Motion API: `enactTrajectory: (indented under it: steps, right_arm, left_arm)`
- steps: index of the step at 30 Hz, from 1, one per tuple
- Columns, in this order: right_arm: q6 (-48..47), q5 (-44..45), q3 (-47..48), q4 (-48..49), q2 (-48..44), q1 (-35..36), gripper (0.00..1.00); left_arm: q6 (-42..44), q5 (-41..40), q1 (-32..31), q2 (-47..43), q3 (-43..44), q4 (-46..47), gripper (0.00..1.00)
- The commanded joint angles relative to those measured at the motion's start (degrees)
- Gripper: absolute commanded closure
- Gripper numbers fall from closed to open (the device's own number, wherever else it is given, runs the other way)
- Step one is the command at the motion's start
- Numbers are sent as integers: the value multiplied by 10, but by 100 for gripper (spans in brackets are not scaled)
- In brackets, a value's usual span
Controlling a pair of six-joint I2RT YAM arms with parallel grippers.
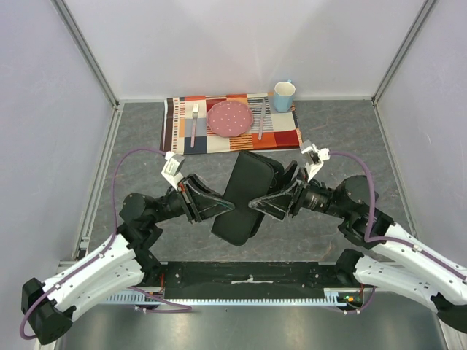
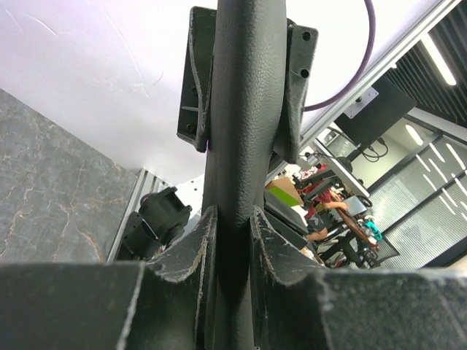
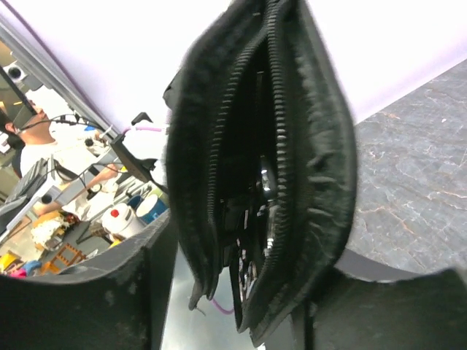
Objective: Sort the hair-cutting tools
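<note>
A flat black zip case [image 1: 252,171] is lifted off the table at its middle, between my two grippers. My left gripper [image 1: 228,208] is shut on the case's closed edge [image 2: 248,109], which rises straight up between the fingers [image 2: 201,248]. My right gripper [image 1: 254,204] is open, with one jaw on each side of the case's unzipped side [image 3: 321,146]. Its left finger [image 3: 80,292] is a sliver off the flap. Through the zip gap, silver glints of the hair-cutting tools [image 3: 266,211] show among dark items. What they are singly is hidden.
A striped placemat [image 1: 219,142] lies at the back with a pink plate [image 1: 230,117], a fork [image 1: 194,120] and a knife [image 1: 260,124]. A blue cup [image 1: 284,95] stands at the mat's right corner. Walls close off three sides, and a black rail [image 1: 248,277] runs along the near edge.
</note>
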Motion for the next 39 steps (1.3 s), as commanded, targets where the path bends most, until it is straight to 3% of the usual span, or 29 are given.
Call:
enactTrajectory:
  steps: [1, 8, 13, 16, 18, 28, 33, 39]
  right_arm:
    - [3, 8, 5, 64, 8, 1, 49]
    - [-15, 11, 19, 51, 25, 0, 80]
    - [-41, 17, 33, 9, 22, 1, 97]
    - [-48, 16, 36, -5, 18, 1, 100]
    - [-48, 1, 41, -9, 21, 0, 100]
    - [5, -96, 52, 56, 45, 1, 100]
    - [14, -102, 64, 74, 62, 0, 100]
    - [12, -97, 70, 86, 79, 1, 100]
  left_arm:
    - [16, -22, -1, 2, 17, -8, 98]
    - [42, -39, -1, 10, 30, -69, 94]
    - [101, -44, -2, 5, 53, -154, 62]
    - [141, -16, -1, -6, 72, -175, 43]
    - [154, 8, -1, -8, 78, -166, 36]
    - [111, 188, -1, 61, 56, 10, 31]
    - [79, 223, -1, 103, 43, 81, 32]
    - [78, 220, -1, 119, 37, 93, 32]
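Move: The black tool case hangs in the air between the hands. Its left edge is already pinched by the left fingers, with its middle about 5 cm to that hand's right, 2 cm farther out and roughly level. The right gripper's pinch point is some 8 cm to the left hand's right, also level. From the right hand, whose fingers straddle the open zipped side, the case's middle is about 3 cm to the left and 1 cm ahead. The right fingers close and pinch the case's zipped side, edging forward, then sinking and drawing back while carrying left, about 2.5 cm left overall, with a slight counter-clockwise turn. Once they grip, the left fingers open wide and give up their pinch; still astride the edge, that hand shifts some 4 cm back towards the near end, also a little right and down, turning about 15 degrees clockwise. ##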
